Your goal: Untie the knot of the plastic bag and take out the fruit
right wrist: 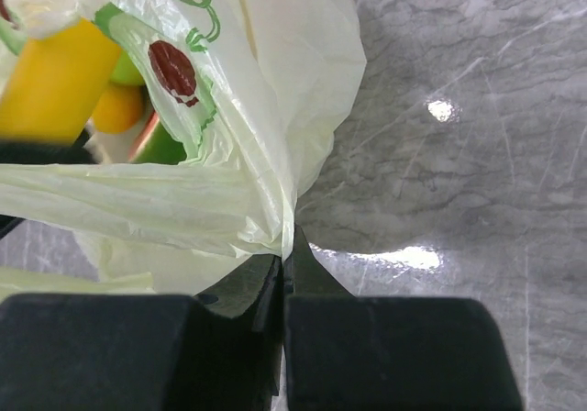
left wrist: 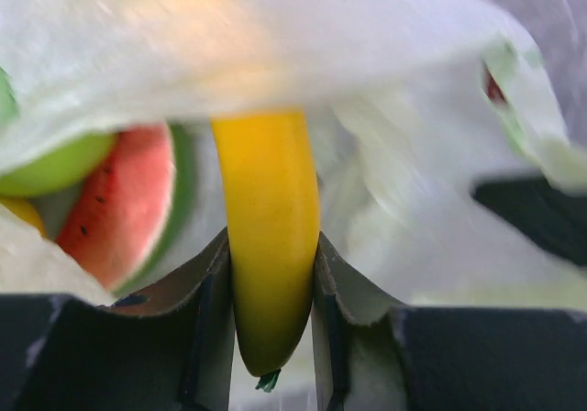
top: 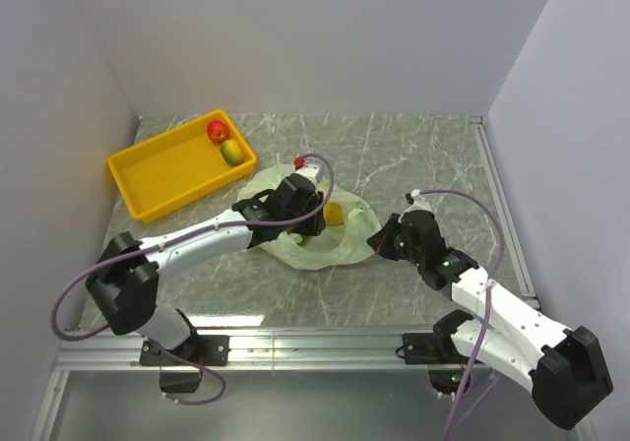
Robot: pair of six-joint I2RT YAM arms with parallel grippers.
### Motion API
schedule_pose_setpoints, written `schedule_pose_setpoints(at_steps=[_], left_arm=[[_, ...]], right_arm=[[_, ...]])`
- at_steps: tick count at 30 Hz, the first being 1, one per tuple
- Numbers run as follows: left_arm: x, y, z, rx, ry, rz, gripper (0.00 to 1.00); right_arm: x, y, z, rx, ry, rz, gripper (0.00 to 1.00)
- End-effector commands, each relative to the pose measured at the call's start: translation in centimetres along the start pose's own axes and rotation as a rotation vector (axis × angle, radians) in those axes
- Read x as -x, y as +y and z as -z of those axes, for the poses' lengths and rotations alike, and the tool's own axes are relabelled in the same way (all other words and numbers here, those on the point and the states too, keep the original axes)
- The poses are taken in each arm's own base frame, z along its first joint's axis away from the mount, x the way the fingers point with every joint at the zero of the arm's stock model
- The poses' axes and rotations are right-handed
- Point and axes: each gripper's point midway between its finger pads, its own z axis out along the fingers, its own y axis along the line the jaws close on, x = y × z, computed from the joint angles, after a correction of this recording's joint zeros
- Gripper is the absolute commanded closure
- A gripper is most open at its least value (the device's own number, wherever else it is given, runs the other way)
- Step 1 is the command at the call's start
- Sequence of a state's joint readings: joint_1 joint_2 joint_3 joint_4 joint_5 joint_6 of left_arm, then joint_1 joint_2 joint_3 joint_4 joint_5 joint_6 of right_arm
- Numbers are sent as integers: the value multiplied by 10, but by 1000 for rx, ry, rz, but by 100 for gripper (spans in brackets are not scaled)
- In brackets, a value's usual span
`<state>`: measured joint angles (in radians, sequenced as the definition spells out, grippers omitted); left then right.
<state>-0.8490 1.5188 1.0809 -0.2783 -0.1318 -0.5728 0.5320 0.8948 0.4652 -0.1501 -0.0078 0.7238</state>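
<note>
The pale green plastic bag (top: 313, 249) lies open in the middle of the table, and no knot shows on it. My left gripper (left wrist: 272, 246) reaches into its mouth and is shut on a yellow banana (left wrist: 272, 200), which stands between the fingers. Beside the banana in the bag lie a watermelon slice (left wrist: 124, 205) and a green apple (left wrist: 55, 165). My right gripper (right wrist: 287, 246) is shut on the bag's right edge (right wrist: 266, 218) and holds it out. In the right wrist view the banana (right wrist: 55, 81) and a small orange fruit (right wrist: 117, 106) show through the opening.
A yellow tray (top: 162, 170) stands at the back left of the table, holding a red apple (top: 218, 129) and a green-red mango (top: 231, 152) in its far corner. White walls close in the grey marble table (top: 433, 165) on three sides.
</note>
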Motion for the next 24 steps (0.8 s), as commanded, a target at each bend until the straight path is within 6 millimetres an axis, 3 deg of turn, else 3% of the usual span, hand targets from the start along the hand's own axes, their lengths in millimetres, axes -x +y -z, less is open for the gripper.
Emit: schedule_pose_setpoints(at_steps=[1,4,6,10,15,21,24], left_arm=[[-26,-24,39,-186,141,-82,97],[-31,-40,64,-322,158,-145,99],[-32,-57,90,-447,177,-175,99],[-21,-63,120,-515,159,-237,99],[21,-44,143,-527,52,-161,99],[91,-13,171,-529,-185,-53,99],[129,36,159,-283,-300,38,99]], right_arm=[[25,13,0,13,-67,28,100],[28,13,0,7,-70,37,100],[28,13,-1,4,-71,37,100],[25,10,-2,-4,-65,37,100],[25,9,0,-2,-69,35,100],[24,8,4,3,-77,32,100],[24,9,6,9,-79,33,100]])
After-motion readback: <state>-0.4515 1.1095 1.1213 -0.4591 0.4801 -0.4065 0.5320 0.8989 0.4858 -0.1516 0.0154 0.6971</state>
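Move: The left gripper still grips the banana in the open bag; the yellow tray it is bound for has its middle about 23 cm ahead, 35 cm left and 12 cm below. The mango in the tray lies some 25 cm ahead and 22 cm left. In the bag, the watermelon slice is roughly 4 cm ahead and 3 cm left, the yellow fruit 7 cm ahead and 5 cm right. From the right gripper the tray is about 27 cm ahead and 47 cm left. Keep the left fingers shut on the banana and draw it back about 9 cm while rising, out from under the bag's flap; then swing left and forward, climbing to some 15 cm above the start. Yaw the wrist clockwise about 25 degrees on the way back and partly undo it, tilting its left side down. Hold the right gripper in place, still pinching the bag's edge. ##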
